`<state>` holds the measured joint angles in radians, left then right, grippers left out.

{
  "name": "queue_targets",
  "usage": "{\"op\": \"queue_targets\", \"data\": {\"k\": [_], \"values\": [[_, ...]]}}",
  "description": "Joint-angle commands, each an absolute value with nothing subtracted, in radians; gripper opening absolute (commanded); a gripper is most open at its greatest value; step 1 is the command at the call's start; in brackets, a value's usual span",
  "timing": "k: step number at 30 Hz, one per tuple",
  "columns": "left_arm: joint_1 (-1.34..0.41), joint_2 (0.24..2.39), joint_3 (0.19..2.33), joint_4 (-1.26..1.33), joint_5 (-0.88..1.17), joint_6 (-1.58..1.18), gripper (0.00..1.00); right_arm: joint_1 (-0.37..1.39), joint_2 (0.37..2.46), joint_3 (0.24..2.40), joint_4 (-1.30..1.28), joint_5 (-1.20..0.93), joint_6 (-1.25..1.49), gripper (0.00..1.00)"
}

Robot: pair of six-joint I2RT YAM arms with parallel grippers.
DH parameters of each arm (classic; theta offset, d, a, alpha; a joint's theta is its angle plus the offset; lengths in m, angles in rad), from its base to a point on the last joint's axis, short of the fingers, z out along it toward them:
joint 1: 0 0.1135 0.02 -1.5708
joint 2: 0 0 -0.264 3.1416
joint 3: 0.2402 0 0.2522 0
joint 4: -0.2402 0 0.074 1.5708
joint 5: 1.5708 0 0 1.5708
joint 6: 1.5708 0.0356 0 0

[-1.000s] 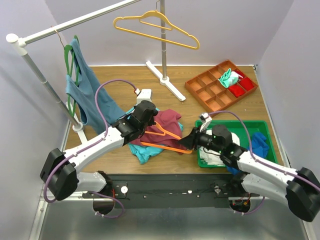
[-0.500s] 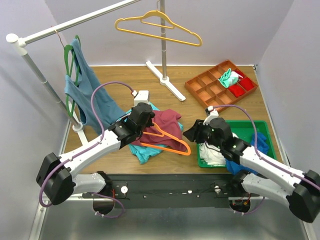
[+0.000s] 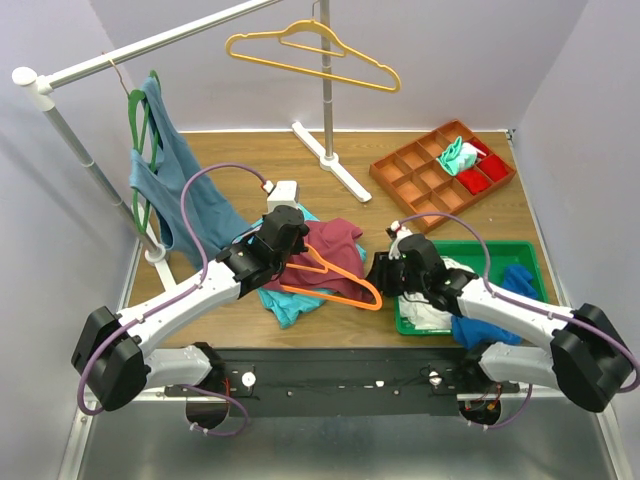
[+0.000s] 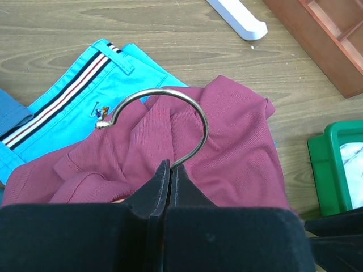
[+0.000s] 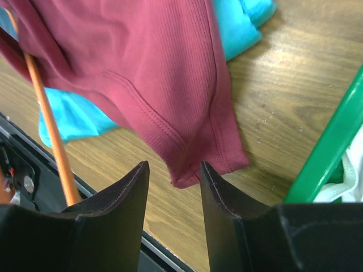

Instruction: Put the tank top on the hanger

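Observation:
The maroon tank top (image 3: 335, 240) lies crumpled on the table, with the orange hanger (image 3: 340, 293) partly over it. My left gripper (image 3: 288, 232) is shut on the hanger's metal hook (image 4: 170, 99), which curves up from its fingertips over the tank top (image 4: 238, 164). My right gripper (image 3: 385, 268) hovers open at the cloth's right side. In the right wrist view a lower corner of the tank top (image 5: 153, 73) hangs just past the right gripper (image 5: 173, 167), touching neither finger. The hanger's orange bar (image 5: 48, 124) runs along the left there.
A turquoise garment (image 3: 285, 305) lies under the tank top. A green bin (image 3: 500, 246) of clothes sits at the right, with a brown compartment tray (image 3: 400, 180) behind it. A blue-grey top (image 3: 170, 170) and a yellow hanger (image 3: 310, 50) hang on the rack.
My right gripper has come down beside the hanger's right end, jaws a little wider. The left gripper and hanger barely moved.

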<state>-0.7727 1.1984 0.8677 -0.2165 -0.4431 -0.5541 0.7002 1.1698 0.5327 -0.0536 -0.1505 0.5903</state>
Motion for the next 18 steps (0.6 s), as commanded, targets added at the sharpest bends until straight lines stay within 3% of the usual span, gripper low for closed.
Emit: {"op": "queue_targets", "data": {"k": [1, 8, 11, 12, 15, 18], "values": [[-0.775, 1.173, 0.862, -0.181, -0.456, -0.563, 0.00, 0.703, 1.226, 0.557, -0.031, -0.209, 0.566, 0.49], [-0.775, 1.183, 0.874, -0.179, -0.465, -0.564, 0.00, 0.703, 1.275, 0.568, -0.009, -0.158, 0.587, 0.46], [-0.775, 1.177, 0.876, -0.179, -0.485, -0.569, 0.00, 0.703, 1.247, 0.578, -0.024, -0.082, 0.607, 0.34], [-0.775, 1.177, 0.876, -0.181, -0.508, -0.571, 0.00, 0.703, 1.236, 0.583, -0.053, -0.030, 0.610, 0.22], [-0.775, 1.173, 0.874, -0.176, -0.541, -0.575, 0.00, 0.703, 1.189, 0.604, -0.116, 0.058, 0.629, 0.04], [-0.775, 1.175, 0.877, -0.170, -0.578, -0.578, 0.00, 0.703, 1.137, 0.612, -0.165, 0.086, 0.634, 0.01]]}}
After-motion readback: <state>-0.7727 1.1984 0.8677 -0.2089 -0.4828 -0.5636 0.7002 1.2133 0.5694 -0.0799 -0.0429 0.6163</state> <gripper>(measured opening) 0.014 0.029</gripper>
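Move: Just under the right hand's open fingers, about 2 cm down and roughly 1 cm to the left, is the tank top's near right edge. The orange hanger's right end stands some 3 cm back from that hand, about level with it sideways and in height; the green tray's middle is level fore and aft, about 21 cm to its right and 4 cm lower. From the left hand the edge lies about 9 cm back, 16 cm right, 12 cm below. Sinking about 2 cm onto the tank top's near right edge, the right hand shuts its half-open fingers and pinches the upper layer of cloth. It then turns back up some 1.5 cm while drawing forward about 2 cm and slightly right, swinging a little clockwise. The left hand keeps its shut grip on the orange hanger's hook, nearly still. ##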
